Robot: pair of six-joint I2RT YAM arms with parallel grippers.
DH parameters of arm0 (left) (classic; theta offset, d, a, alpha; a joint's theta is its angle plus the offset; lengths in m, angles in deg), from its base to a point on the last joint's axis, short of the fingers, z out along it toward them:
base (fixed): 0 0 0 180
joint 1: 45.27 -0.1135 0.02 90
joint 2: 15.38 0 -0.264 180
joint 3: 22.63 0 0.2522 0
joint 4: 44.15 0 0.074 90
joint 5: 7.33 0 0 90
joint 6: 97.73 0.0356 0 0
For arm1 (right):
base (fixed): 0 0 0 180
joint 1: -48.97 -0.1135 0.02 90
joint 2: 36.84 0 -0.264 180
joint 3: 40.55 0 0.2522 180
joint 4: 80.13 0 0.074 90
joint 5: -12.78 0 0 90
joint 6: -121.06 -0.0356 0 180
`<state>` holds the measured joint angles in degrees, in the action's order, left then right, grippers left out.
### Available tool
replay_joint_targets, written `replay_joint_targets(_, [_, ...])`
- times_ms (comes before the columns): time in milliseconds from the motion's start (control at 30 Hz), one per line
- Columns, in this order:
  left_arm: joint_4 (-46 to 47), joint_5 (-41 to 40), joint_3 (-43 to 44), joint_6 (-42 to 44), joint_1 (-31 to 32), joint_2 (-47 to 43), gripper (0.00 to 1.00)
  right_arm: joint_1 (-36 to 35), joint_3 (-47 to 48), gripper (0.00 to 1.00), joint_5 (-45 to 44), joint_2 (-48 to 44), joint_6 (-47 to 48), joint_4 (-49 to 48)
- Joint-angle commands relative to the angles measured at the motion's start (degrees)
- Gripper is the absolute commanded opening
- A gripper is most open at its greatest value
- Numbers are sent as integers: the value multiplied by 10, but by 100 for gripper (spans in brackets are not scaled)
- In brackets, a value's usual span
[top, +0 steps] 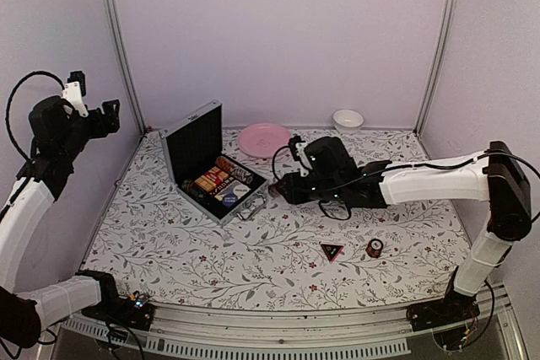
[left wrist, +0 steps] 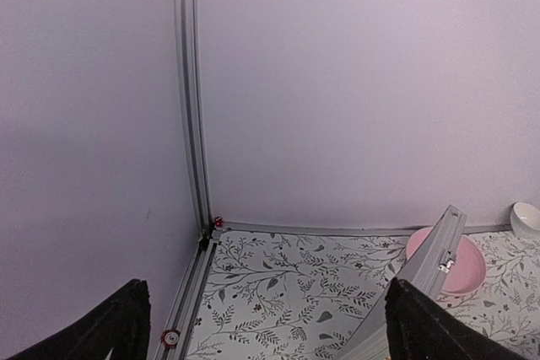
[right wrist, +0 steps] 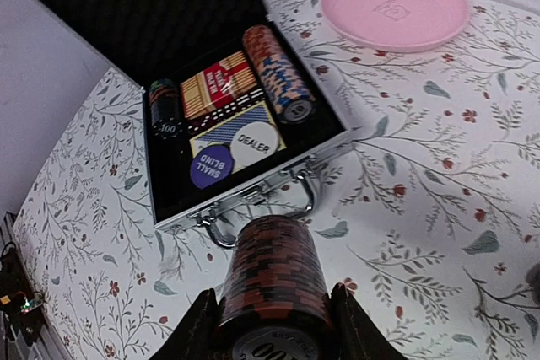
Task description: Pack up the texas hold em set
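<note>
The silver case [top: 196,134] of the texas hold em set lies open left of centre, lid up. In the right wrist view its black tray [right wrist: 169,196] holds a row of chips [right wrist: 274,73], a red card deck [right wrist: 218,83], a dark chip stack [right wrist: 165,111] and two round buttons. My right gripper [top: 283,190] is shut on a red and dark chip stack [right wrist: 272,284], just short of the case handle [right wrist: 257,200]. A black-and-red triangle [top: 332,251] and a short chip stack [top: 375,248] lie on the cloth. My left gripper [top: 105,115] hangs open, high at the far left.
A pink plate [top: 263,138] and a small white bowl [top: 348,119] stand at the back by the wall. Metal frame posts [left wrist: 190,90] mark the back corners. The flowered cloth [top: 278,267] covers the table.
</note>
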<state>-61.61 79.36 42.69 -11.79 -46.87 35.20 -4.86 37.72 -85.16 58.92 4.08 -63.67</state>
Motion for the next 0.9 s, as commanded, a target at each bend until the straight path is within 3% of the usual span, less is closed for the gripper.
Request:
replay_joint_targets(0, [16, -9, -9, 10, 3, -6, 97, -55, 59, 21, -9, 76, 76, -154])
replay_joint_targets(333, [18, -11, -11, 11, 3, -12, 97, -85, 129, 21, -10, 204, 139, -272])
replay_joint_targets(867, [18, -19, -13, 17, 4, -12, 97, -85, 288, 21, 14, 377, 176, -270])
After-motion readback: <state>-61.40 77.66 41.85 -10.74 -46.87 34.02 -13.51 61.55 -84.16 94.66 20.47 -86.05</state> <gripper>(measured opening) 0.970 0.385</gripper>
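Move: The right hand already holds a chip stack. The empty front part of the open case's left chip row lies about 21 cm to its left, 2 cm ahead and 12 below. Near its way, the case handle is some 10 cm left and 2 ahead; the small blind button 15 left and 5 ahead; the 100 chip stack 25 left and 7 ahead. From the idle left hand, that empty space is roughly 26 cm right, 1 back and 33 below. Keeping its pinch on the chip stack, the right hand carries it about 17 cm left, past the handle and the case's front edge, to the empty part of the left chip row. It sinks some 7 cm, mostly at first and again near the end, dipping 3 cm back then forward again, while the fingers swing counter-clockwise and level out by some 15 degrees, coming in line with the row. ##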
